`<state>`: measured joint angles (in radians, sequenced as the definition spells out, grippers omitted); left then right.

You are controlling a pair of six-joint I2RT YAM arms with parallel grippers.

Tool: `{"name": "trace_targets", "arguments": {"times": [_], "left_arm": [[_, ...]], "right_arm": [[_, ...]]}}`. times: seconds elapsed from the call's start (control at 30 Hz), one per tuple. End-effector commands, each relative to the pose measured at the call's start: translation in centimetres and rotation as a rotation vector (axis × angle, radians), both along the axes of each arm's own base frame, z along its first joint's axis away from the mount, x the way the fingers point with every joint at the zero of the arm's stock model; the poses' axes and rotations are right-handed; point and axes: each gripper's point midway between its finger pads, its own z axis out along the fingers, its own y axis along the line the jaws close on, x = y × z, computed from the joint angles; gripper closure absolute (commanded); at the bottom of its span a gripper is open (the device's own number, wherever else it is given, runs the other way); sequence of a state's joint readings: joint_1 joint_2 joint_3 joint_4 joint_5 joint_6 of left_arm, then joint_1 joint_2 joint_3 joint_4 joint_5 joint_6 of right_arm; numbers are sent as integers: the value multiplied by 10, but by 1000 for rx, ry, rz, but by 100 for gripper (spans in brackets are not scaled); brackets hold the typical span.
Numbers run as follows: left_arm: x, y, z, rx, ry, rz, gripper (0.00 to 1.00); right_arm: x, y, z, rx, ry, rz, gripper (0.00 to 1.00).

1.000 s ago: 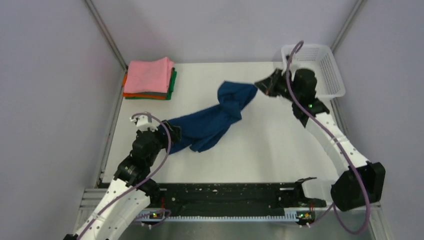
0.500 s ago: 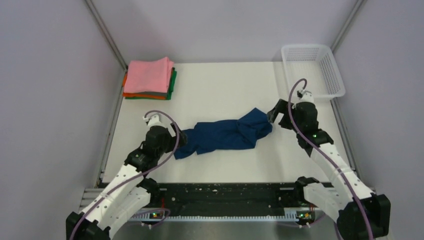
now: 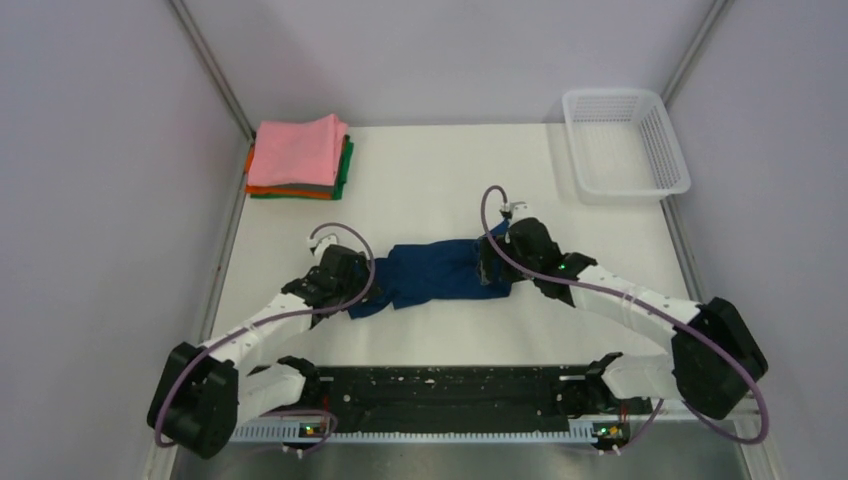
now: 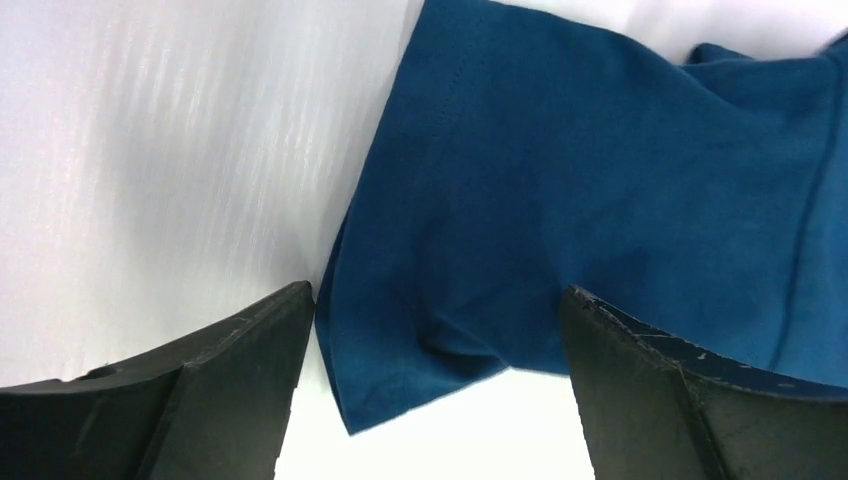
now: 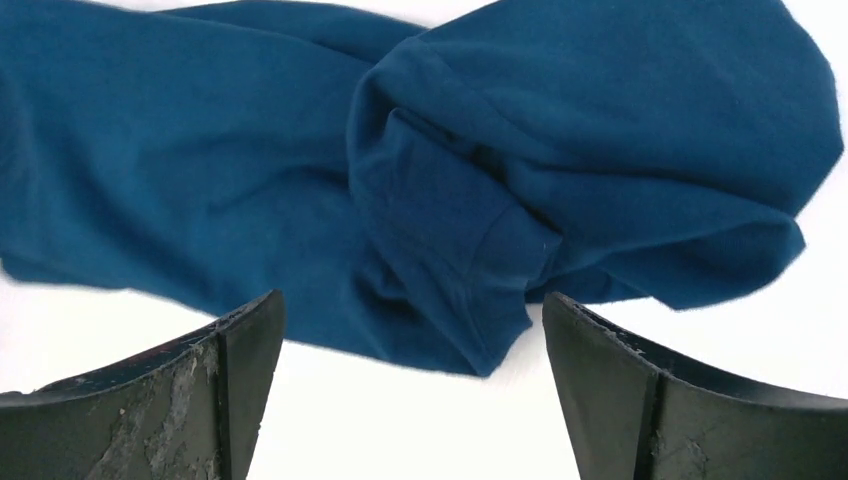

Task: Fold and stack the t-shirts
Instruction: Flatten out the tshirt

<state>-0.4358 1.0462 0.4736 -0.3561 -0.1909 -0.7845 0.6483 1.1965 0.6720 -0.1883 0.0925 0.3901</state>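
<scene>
A dark navy t-shirt (image 3: 435, 275) lies crumpled in a short band across the middle of the white table (image 3: 450, 190). My left gripper (image 3: 352, 280) is at its left end and stands open; in the left wrist view the gripper (image 4: 435, 295) straddles a corner of the shirt (image 4: 600, 180) without pinching it. At the shirt's right end my right gripper (image 3: 498, 262) is open too. In the right wrist view the gripper (image 5: 412, 300) hangs over the bunched, twisted cloth (image 5: 600, 130). A stack of folded t-shirts (image 3: 298, 155), pink on top, sits at the far left corner.
A white mesh basket (image 3: 625, 140) stands at the far right corner. Metal frame posts rise behind the stack and the basket. A dark rail (image 3: 450, 395) runs along the near edge between the arm bases.
My right gripper opened and let go of the shirt, then swung from near the basket down to the shirt's right end. The shirt dropped into a shorter band. My left arm reached slightly right.
</scene>
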Motion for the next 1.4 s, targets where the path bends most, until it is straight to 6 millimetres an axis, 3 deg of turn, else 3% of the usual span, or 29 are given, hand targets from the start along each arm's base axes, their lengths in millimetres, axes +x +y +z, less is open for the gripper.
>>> {"name": "trace_targets", "arguments": {"times": [0.0, 0.07, 0.13, 0.2, 0.27, 0.3, 0.33, 0.5, 0.57, 0.6, 0.9, 1.07, 1.2, 1.37], "left_arm": [[21, -9, -6, -30, -9, 27, 5], [23, -12, -15, -33, 24, 19, 9], [24, -17, -26, -33, 68, 9, 27], [26, -24, -30, -49, 98, -17, 54], [26, -30, -30, -63, 124, -45, 97], [26, -31, -30, -63, 129, -50, 100], [27, -33, -29, -66, 128, -59, 100], [30, -33, 1, -100, 29, -62, 100], [31, -32, 23, -126, -45, -60, 100], [30, -31, 34, -136, -78, -59, 100], [3, -23, 208, -349, -625, -115, 100], [-7, -10, 286, -367, -831, -109, 100], [27, -3, 314, -276, -858, -36, 100], [97, -7, 359, -133, -848, -7, 100]], "right_arm": [[34, 8, 2, -55, -47, -128, 4], [40, 17, -10, -62, -40, -127, 8], [47, 24, -20, -55, -46, -145, 15], [52, 20, -29, -65, -42, -195, 24], [55, 15, -31, -74, -45, -242, 41], [55, 12, -29, -73, -49, -257, 51], [54, 12, -25, -62, -55, -262, 59], [43, 8, 17, 41, -126, -241, 76], [35, 7, 37, 97, -159, -225, 97], [31, 6, 47, 123, -174, -216, 100], [-5, -22, 155, 302, -328, -206, 100], [-16, -37, 231, 383, -454, -213, 100], [1, -52, 274, 346, -560, -303, 100], [53, -45, 316, 279, -641, -310, 100]]}}
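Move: The t-shirt lies bunched on the table between both open grippers. Its left edge is about 4 cm ahead of the left hand, 2 cm right and 2 cm below; the folded t-shirt stack is some 23 cm ahead and 15 cm left of this hand. For the right hand, the t-shirt's right end is roughly 4 cm ahead, straight in line and 6 cm below, with the empty basket about 23 cm ahead and 26 cm right. Slide the left gripper forward about 4 cm, slightly right and down, while the right sinks and reaches forward; shut each on its end of the t-shirt. Then raise both pinched ends some 33 cm, tipping the fingers up towards level (left most), letting the right hand drift rightward to spread the cloth, and swing the left forward at the top. ##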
